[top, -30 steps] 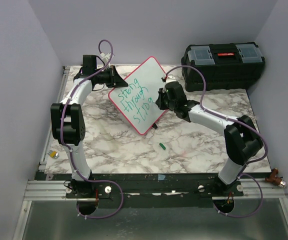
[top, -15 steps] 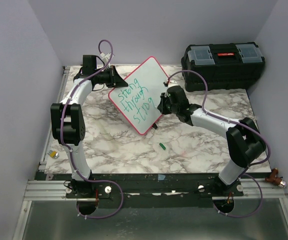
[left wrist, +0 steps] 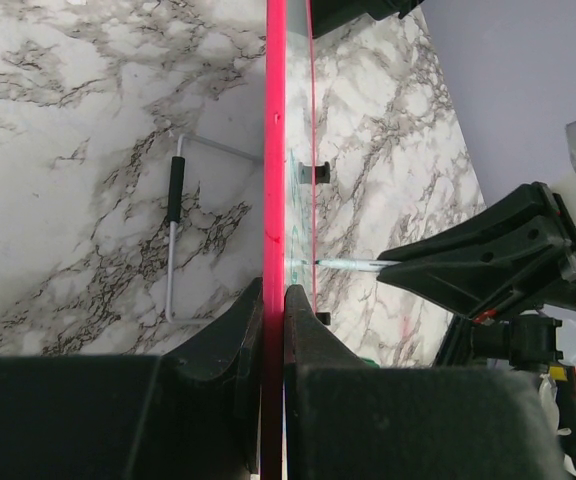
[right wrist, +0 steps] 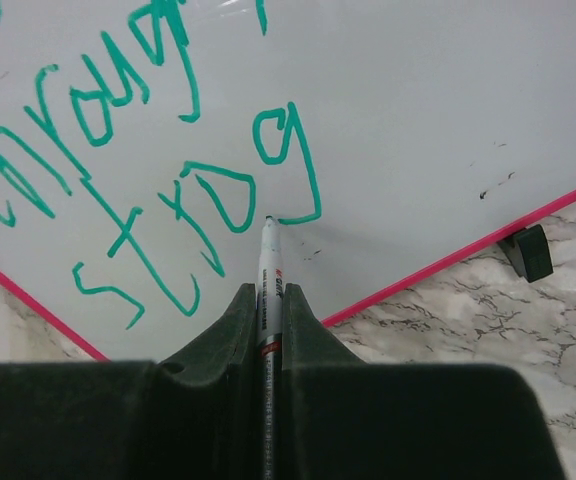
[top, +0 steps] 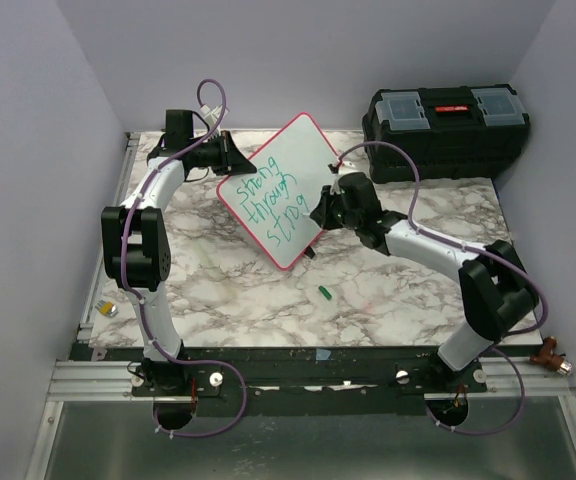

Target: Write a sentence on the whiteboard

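Observation:
The whiteboard point(top: 283, 185), white with a pink-red frame, stands tilted on the marble table. My left gripper point(top: 231, 160) is shut on its upper left edge; in the left wrist view both jaws press the pink frame point(left wrist: 274, 150) edge-on. The sentence point(top: 268, 205) is green handwriting in three lines, the last one reading roughly "strug" point(right wrist: 183, 225). My right gripper point(right wrist: 269, 300) is shut on a white marker point(right wrist: 269, 262). The marker's tip touches the board at the end of the last letter's tail. The right gripper point(top: 320, 212) sits at the board's lower right.
A black toolbox point(top: 446, 125) stands at the back right. A green marker cap point(top: 324, 293) lies on the table in front of the board. A small yellow-and-silver object point(top: 108, 309) sits at the left edge. The board's wire stand point(left wrist: 173, 235) rests behind it.
My right wrist has shifted slightly toward the front along the board while its elbow slid right. The left arm and the whiteboard have stayed still.

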You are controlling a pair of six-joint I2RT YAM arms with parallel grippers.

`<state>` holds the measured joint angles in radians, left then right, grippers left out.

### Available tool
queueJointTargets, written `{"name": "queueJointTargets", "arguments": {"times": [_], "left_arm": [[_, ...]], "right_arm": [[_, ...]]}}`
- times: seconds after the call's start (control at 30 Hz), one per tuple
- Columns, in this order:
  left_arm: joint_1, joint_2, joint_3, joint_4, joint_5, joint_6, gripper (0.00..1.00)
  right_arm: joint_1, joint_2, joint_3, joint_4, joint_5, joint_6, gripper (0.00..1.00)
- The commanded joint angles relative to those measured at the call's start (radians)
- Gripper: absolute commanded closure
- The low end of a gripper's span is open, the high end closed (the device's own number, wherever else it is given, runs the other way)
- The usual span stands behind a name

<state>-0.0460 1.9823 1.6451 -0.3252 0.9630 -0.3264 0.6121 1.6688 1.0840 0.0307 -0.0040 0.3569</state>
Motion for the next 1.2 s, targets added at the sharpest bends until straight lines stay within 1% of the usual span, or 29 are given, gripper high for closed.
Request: {"name": "queueJointTargets", "arguments": {"times": [0.0, 0.17, 0.4, 0.63, 1.17], "left_arm": [[-0.012, -0.030, -0.017, 0.031, -0.021, 0.086, 1.00], [-0.013, -0.030, -0.015, 0.034, -0.014, 0.084, 1.00], [-0.012, -0.028, -0.018, 0.042, -0.009, 0.078, 1.00], [-0.012, -0.028, -0.022, 0.043, -0.007, 0.077, 1.00], [-0.013, -0.014, -0.006, 0.030, -0.010, 0.078, 1.00]], "right_arm": [[0.009, -0.137, -0.085, 0.165, 0.067, 0.026, 0.99], [0.009, -0.165, -0.067, 0.189, 0.105, 0.007, 0.99], [-0.015, -0.088, 0.016, 0.137, 0.166, 0.013, 0.99], [-0.056, -0.024, 0.062, 0.121, 0.138, 0.015, 0.99], [-0.067, 0.098, 0.141, 0.115, 0.104, 0.008, 0.99]]}}
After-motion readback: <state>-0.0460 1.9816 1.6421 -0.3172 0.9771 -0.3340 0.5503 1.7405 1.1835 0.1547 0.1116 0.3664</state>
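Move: The right hand still grips the marker, its tip at the tail of the last letter. The blank patch of whiteboard it makes for lies about 10 cm ahead, neither left nor right, and 1 cm higher. The letter g is some 5 cm ahead and 2 cm left, 1 cm below; the upper black clip about 7 cm ahead and 5 cm right, 6 cm below. From the left hand, the blank patch is about 14 cm right, 2 cm back, 6 cm below. Rising first by about 7.5 cm, the right hand lifts the marker tip off the end of the g's tail, then carries it some 6 cm forward and a little to the right, sinking about 4 cm back towards the blank patch beyond that word. On the way the wrist tips the fingers up and turns clockwise, roughly 10 degrees each. The fingers keep their pinch; the left hand goes on holding the whiteboard's edge still. ##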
